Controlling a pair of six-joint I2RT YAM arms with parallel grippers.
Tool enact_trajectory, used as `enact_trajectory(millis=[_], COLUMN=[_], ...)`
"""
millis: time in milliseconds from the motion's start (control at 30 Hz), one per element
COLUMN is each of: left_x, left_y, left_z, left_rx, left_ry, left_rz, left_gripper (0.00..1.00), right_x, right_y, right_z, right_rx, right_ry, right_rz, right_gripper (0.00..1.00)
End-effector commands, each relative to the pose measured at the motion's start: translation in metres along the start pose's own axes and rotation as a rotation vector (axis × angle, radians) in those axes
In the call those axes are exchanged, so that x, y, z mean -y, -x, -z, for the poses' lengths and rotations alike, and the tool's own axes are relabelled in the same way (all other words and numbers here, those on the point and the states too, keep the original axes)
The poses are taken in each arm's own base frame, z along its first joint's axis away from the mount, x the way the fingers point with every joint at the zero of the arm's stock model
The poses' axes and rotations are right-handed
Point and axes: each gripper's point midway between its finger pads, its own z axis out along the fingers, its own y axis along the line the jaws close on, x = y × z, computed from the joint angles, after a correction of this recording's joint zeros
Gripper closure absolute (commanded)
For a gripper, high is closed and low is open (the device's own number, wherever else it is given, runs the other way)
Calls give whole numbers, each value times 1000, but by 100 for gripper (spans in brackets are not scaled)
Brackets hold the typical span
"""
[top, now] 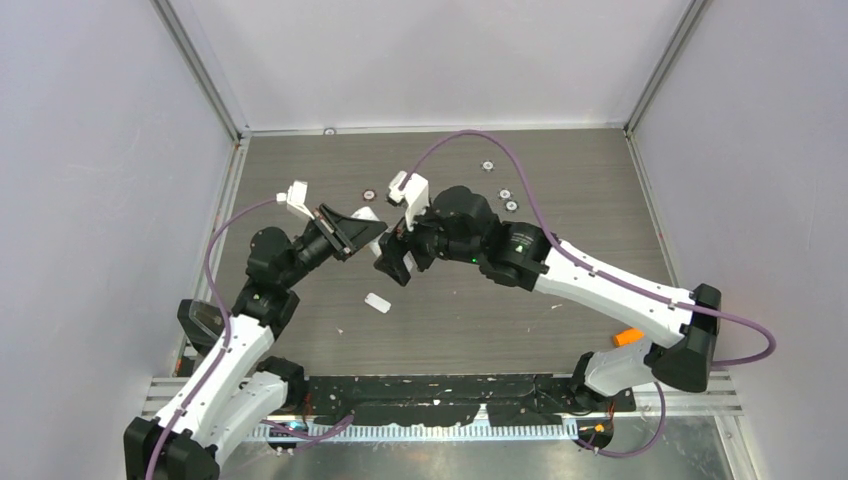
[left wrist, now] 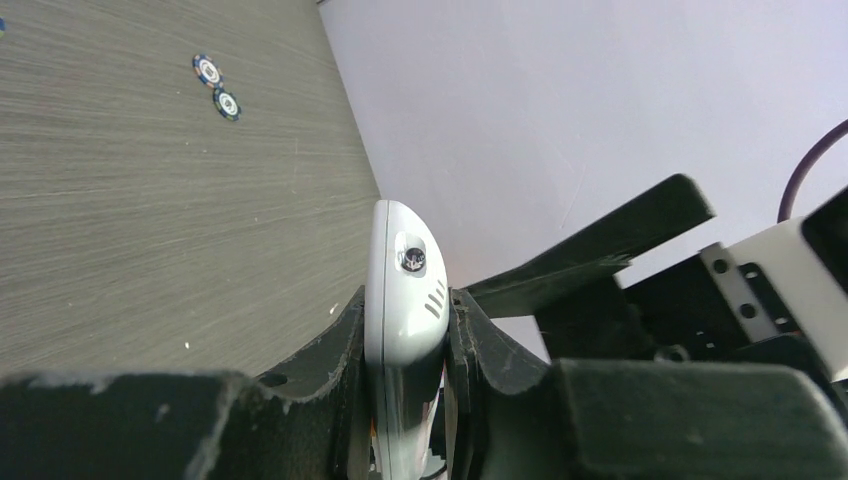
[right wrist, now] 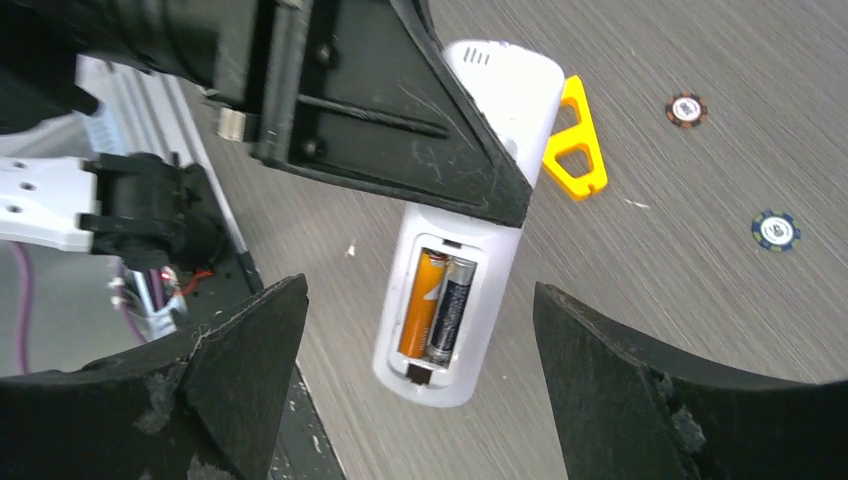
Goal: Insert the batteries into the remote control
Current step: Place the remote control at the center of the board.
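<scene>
The white remote control [right wrist: 490, 110] is held off the table by my left gripper [left wrist: 405, 322], which is shut on its upper half; a black finger [right wrist: 400, 130] crosses it. Its back compartment is open and holds the two batteries side by side, the orange one [right wrist: 421, 305] and the dark one [right wrist: 452, 312]. My right gripper [right wrist: 418, 295] is open and empty, its fingers wide apart either side of the compartment without touching it. In the top view the two grippers [top: 358, 232] [top: 392, 262] meet at the table's middle, with the remote [top: 366, 215] between them.
A small white tab [top: 377, 302] lies on the table in front of the grippers. A flat yellow triangle [right wrist: 573, 145] lies under the remote. Several poker chips [top: 505, 194] are scattered at the back. An orange stick [top: 628, 337] lies near the right arm's base.
</scene>
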Motion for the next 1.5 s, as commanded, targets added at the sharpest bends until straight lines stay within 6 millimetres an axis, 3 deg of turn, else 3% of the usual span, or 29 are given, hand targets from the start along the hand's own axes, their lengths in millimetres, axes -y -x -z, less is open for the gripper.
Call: enact_trajectory(millis=[0,167,433,500,600,700,767,933,1067,1267,1467], left_x=[13,13,6,4,-3,-16,-36,-98,-133,-148,-147], left_y=[10,10,8,9,9,12,16,21,18,17,17], left_z=[3,4,2,2,3,7,16,50,68,71,68], left_rx=[45,52,50,53,52,54,65,88,85,77,61], left_ry=[-19,-18,-9,-2,40,141,267,581,709,731,702], left_rz=[25,30,43,40,9,-48,-68,-36,19,39,32], left_gripper=[100,100,87,72,41,18,11,7,7,8,9], right_x=[9,11,17,18,24,34,43,55,64,90,91], right_y=[6,-7,-20,-21,-27,-39,-55,-113,-155,-192,-213], right_z=[-6,-20,-24,-24,-24,-20,-15,-4,-7,-18,-35], right_rx=[-18,-69,-112,-114,-137,-173,-209,-334,-466,-640,-699], right_ry=[-79,-106,-134,-141,-163,-180,-173,-82,-38,-57,-10], right_rz=[88,100,103,102,129,152,154,237,342,490,504], right_gripper=[12,18,60,71,75,77,78,80,82,83,82])
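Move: The remote control, batteries showing, is still pinched in the left fingers, its middle about 1 cm back, 1 cm right and 1 cm below that hand. From the open right hand its middle lies some 4 cm ahead, 3 cm left and 3 cm lower, with the battery end nearer. On the table about 30 cm below the right hand lie the white battery cover, 3 cm ahead and 6 cm left, and the yellow bracket, 19 cm ahead and 14 cm left. The remote control's battery end is met by the right hand, which sinks about 5 cm and pinches it across its width; only then do the left fingers open wide and let go. The right hand carries the remote down another 17 cm or so and to the right, its fingers tipping down towards the board, while the left hand draws away down and left. ##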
